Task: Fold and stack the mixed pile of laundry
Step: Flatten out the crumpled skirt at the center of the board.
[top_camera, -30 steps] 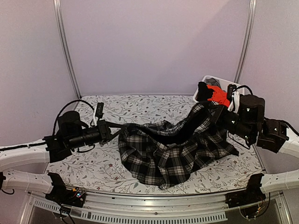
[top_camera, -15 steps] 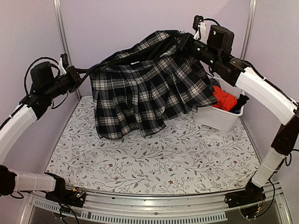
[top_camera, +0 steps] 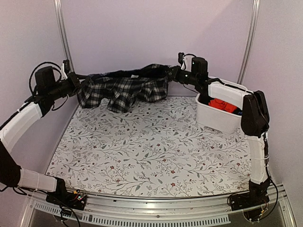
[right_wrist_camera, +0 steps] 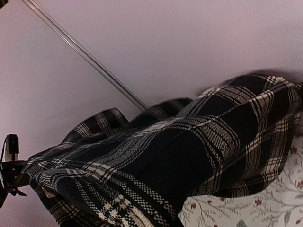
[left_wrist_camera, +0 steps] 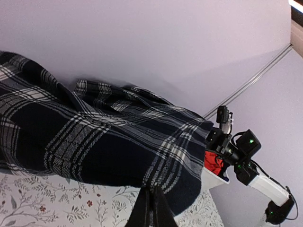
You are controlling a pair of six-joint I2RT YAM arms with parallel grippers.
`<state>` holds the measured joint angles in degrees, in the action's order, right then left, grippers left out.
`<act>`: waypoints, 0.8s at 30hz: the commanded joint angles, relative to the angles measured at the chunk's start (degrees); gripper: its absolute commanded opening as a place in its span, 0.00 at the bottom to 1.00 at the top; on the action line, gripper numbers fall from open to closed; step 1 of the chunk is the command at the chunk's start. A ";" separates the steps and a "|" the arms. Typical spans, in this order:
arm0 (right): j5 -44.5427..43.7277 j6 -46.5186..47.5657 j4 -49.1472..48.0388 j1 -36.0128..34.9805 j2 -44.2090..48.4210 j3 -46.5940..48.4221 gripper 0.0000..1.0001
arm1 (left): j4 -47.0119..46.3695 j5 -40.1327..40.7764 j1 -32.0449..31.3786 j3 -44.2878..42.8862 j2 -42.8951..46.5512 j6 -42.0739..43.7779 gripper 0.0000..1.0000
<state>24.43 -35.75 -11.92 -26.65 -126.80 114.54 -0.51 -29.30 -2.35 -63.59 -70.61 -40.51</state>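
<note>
The black-and-white plaid garment (top_camera: 124, 87) hangs stretched between both grippers at the far edge of the table, its lower folds touching the cloth there. My left gripper (top_camera: 78, 83) is shut on its left end; in the left wrist view the dark fingertips (left_wrist_camera: 152, 191) pinch the plaid garment's (left_wrist_camera: 94, 142) hem. My right gripper (top_camera: 173, 74) grips the right end, just left of the bin. Plaid cloth (right_wrist_camera: 180, 156) fills the right wrist view and hides those fingers. An orange-red garment (top_camera: 222, 105) lies in the bin beside something dark (top_camera: 238, 112).
The white plastic bin (top_camera: 215, 119) stands at the back right of the floral tablecloth (top_camera: 156, 151). The back wall is close behind both grippers, with metal frame posts (top_camera: 64, 42) in the corners. The right forearm (top_camera: 227, 92) reaches over the bin.
The garment was lifted from the table's middle and spread high in the air; since then both grippers have come down and back, and it now sags bunched along the far edge.
</note>
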 commanded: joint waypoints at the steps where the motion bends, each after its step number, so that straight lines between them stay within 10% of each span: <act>1: 2.36 -2.13 -9.79 -0.12 10.59 -24.65 0.00 | -2.07 2.40 -2.57 18.84 7.98 -3.32 0.00; 6: -1.06 -0.82 -5.74 -2.21 19.12 -43.56 0.14 | 0.29 9.66 -12.18 33.98 16.18 -10.40 0.00; 10: -4.04 -0.44 0.71 -3.96 25.33 -54.66 0.45 | 9.52 13.54 -16.32 37.54 23.44 -15.00 0.01; 15: -7.66 2.55 7.72 -5.15 37.17 -64.33 0.83 | 20.69 17.99 -19.51 34.42 30.14 -14.37 0.47; 24: -8.21 13.00 19.06 -5.16 36.91 -56.70 0.85 | 25.51 20.14 -22.06 32.32 23.72 -13.85 0.68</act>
<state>18.00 -29.12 -0.10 -31.57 -85.38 52.14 20.84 -11.20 -21.93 -31.59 -44.12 -53.39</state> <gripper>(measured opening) 0.856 0.674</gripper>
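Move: Both hands hold the skirt up by its ends, its middle roughly 16 cm off each hand and a little below them. It comes down on the bare stretch of board between them: about 1 cm ahead, 18 cm right and 34 cm below the left hand; some 15 cm back, 14 cm left and 30 cm below the right. The laundry bin stands about 28 cm right of the right hand, 3 cm back and 22 cm lower. Both hands still hold the skirt's ends and whip them down about 22 cm and back towards the bases, then open wide low over the board and let go. The left draws back some 15 cm; the right draws back about 20 cm and slides 9 cm right, fingers tipping down nearly 30 degrees on both. After releasing, both lift a few centimetres. ##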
